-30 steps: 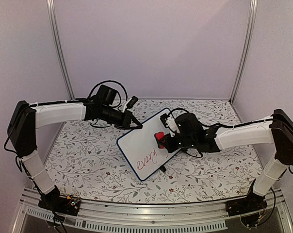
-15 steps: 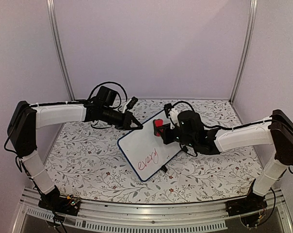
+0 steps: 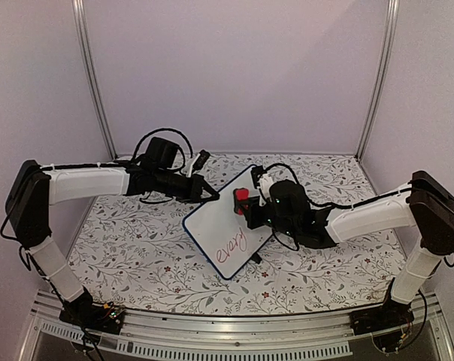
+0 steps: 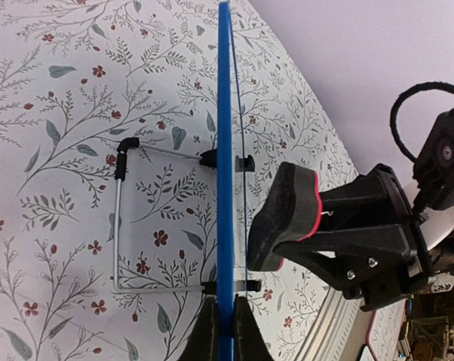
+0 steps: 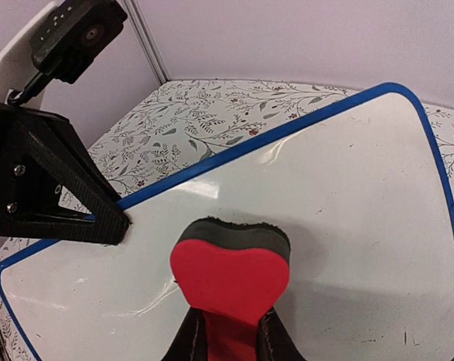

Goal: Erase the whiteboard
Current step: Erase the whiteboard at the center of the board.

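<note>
The whiteboard (image 3: 214,222) stands tilted on the floral table, with red handwriting (image 3: 231,247) on its lower part and its upper part white. My left gripper (image 3: 211,197) is shut on the board's upper blue edge; in the left wrist view that edge (image 4: 225,135) runs upright between the jaws of the left gripper (image 4: 225,331). My right gripper (image 3: 247,206) is shut on a red heart-shaped eraser (image 3: 241,195). In the right wrist view the eraser (image 5: 231,274) has its dark felt against the whiteboard (image 5: 347,188), held by the right gripper (image 5: 228,340).
A wire stand (image 4: 119,218) props the board from behind. The floral tablecloth (image 3: 137,248) ends at a metal rail (image 3: 234,331) in front. Two aluminium posts (image 3: 92,83) and plain walls close the back. Cables loop over both wrists.
My right gripper has moved the eraser a little way up the board. The board and the left gripper have stayed in about the same place.
</note>
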`<state>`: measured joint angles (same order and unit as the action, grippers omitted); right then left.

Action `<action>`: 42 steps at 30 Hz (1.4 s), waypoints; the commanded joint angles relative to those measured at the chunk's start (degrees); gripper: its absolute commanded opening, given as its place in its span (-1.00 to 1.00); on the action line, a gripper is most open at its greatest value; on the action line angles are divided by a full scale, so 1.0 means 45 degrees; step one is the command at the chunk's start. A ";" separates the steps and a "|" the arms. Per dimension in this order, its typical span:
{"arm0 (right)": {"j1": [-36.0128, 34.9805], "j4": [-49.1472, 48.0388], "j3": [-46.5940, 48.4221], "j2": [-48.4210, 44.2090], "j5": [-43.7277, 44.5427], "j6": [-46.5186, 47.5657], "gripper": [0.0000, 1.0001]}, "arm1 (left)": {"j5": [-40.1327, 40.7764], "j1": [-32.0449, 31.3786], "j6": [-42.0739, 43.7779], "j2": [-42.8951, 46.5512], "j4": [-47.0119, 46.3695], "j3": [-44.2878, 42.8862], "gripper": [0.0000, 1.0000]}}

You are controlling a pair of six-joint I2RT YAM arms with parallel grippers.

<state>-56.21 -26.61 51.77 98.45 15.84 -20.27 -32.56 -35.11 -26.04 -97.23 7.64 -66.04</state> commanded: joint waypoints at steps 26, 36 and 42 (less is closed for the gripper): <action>0.0747 -0.3049 -0.0497 0.2744 -0.2521 -0.0787 -1.00 | 0.0880 0.0908 -0.0598 0.0181 -0.0764 0.0499 -1.00; 0.0732 -0.0345 -0.0656 0.2753 -0.4516 -0.0045 -1.00 | 0.0767 0.1069 -0.0599 0.0197 -0.0701 0.0359 -1.00; 0.0732 0.2177 -0.0256 0.2619 -0.4426 0.0029 -1.00 | 0.0640 0.1101 -0.0575 0.0177 -0.0662 0.0330 -1.00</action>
<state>-52.53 -31.33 49.98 108.60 -2.24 -21.34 -28.53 -29.91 -29.39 -95.15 5.45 -64.03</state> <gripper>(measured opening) 0.172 0.025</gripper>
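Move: My right hand holds the red eraser at the board's upper face. The remaining word "every" lies about 5 cm back, 5 cm to the left and roughly 10 cm below it. My left gripper stands some 10 cm to the right hand's left and 1 cm farther out, about level in height. The board's near black foot is around 5 cm back, 2 cm right and 15 cm down. From my left hand the word is about 7 cm back, 5 cm right and 11 cm below. I lift the eraser a touch while easing my right hand a little forward, then take it down about 8 cm, drawing back and slightly left along the board to the "y" of "every", the wrist tipping down and turning counter-clockwise some 10 degrees. Meanwhile my left hand keeps its pinch on the board's upper edge and carries it about 5 cm left and forward, turning slightly counter-clockwise. ##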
